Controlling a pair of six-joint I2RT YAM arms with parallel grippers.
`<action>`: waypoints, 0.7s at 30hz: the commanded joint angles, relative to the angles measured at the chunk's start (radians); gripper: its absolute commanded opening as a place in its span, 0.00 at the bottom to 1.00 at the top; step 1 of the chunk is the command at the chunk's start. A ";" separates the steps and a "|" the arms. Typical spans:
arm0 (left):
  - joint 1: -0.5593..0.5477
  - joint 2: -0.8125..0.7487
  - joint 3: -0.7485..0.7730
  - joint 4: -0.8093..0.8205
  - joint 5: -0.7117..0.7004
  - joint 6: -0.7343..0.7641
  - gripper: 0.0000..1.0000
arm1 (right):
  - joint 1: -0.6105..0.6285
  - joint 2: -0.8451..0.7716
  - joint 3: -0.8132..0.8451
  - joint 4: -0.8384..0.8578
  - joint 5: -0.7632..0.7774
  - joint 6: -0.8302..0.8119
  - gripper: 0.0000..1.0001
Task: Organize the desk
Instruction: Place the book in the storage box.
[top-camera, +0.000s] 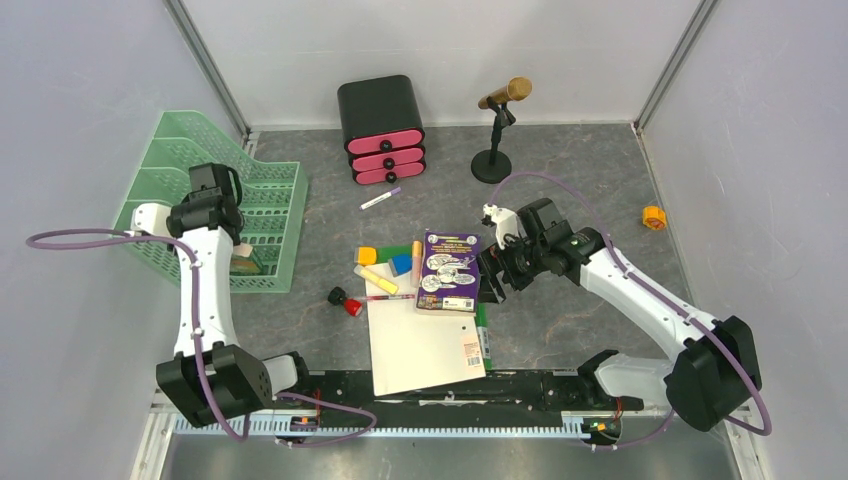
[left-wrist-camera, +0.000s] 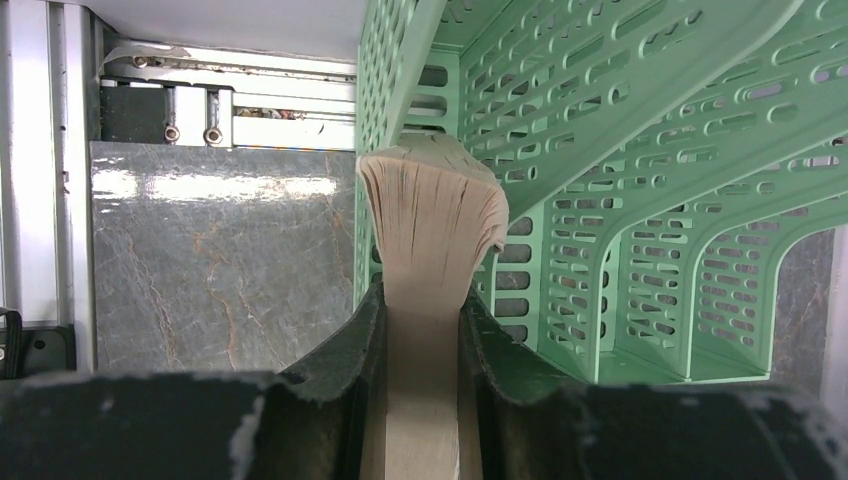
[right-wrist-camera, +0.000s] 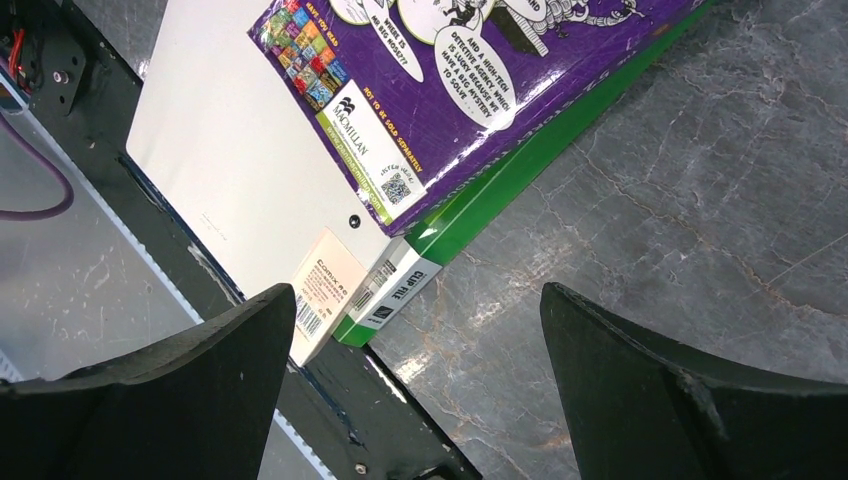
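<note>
The dark-grey marbled desk (top-camera: 590, 170) holds a loose pile at its middle. A purple comic book (top-camera: 450, 268) (right-wrist-camera: 480, 80) lies on a white folder (top-camera: 420, 345) (right-wrist-camera: 230, 150) and a green clip file (top-camera: 482, 330) (right-wrist-camera: 500, 190). My right gripper (top-camera: 494, 278) (right-wrist-camera: 418, 297) hovers open over the clip file's corner with nothing between its fingers. My left gripper (top-camera: 238, 258) (left-wrist-camera: 422, 305) is shut on a thick tan-paged book (left-wrist-camera: 430, 200), held on edge at the front of the mint-green tiered tray (top-camera: 275, 195) (left-wrist-camera: 640, 150).
A black drawer box with pink fronts (top-camera: 382, 125) and a microphone on a stand (top-camera: 497, 130) stand at the back. A marker (top-camera: 380, 198), coloured blocks and pens (top-camera: 388, 265) and a red-and-black piece (top-camera: 345, 300) lie left of the pile. An orange item (top-camera: 653, 217) sits far right.
</note>
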 joint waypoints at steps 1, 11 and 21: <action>0.018 -0.026 -0.006 0.027 -0.049 0.019 0.23 | -0.001 -0.005 0.026 -0.003 -0.021 -0.016 0.98; 0.020 -0.063 -0.026 0.037 -0.028 0.039 0.68 | -0.002 -0.036 0.029 0.011 -0.035 -0.014 0.98; 0.021 -0.153 -0.077 0.119 0.050 0.056 0.81 | -0.001 -0.077 0.030 0.013 0.001 -0.020 0.98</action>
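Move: The left gripper still holds the green book pinched by its edge, the book's middle about 4 cm left of the fingers and 6 cm below. The slot it goes into is the storage box's nearest one, its middle roughly 1 cm back, 3 cm left and 12 cm down; the box's second slot lies some 6 cm ahead, 3 cm left and equally low. From the right hand the nearest slot is about 50 cm left, 4 cm ahead and 4 cm lower. Let go of the green book with the left gripper in the storage box's nearest slot: sink barely half a centimetre, then spread the fingers from a narrow grip to about four-fifths open. While they part, ease back towards the base and lift, about 1 cm each, keeping the hand pointed left and down. ##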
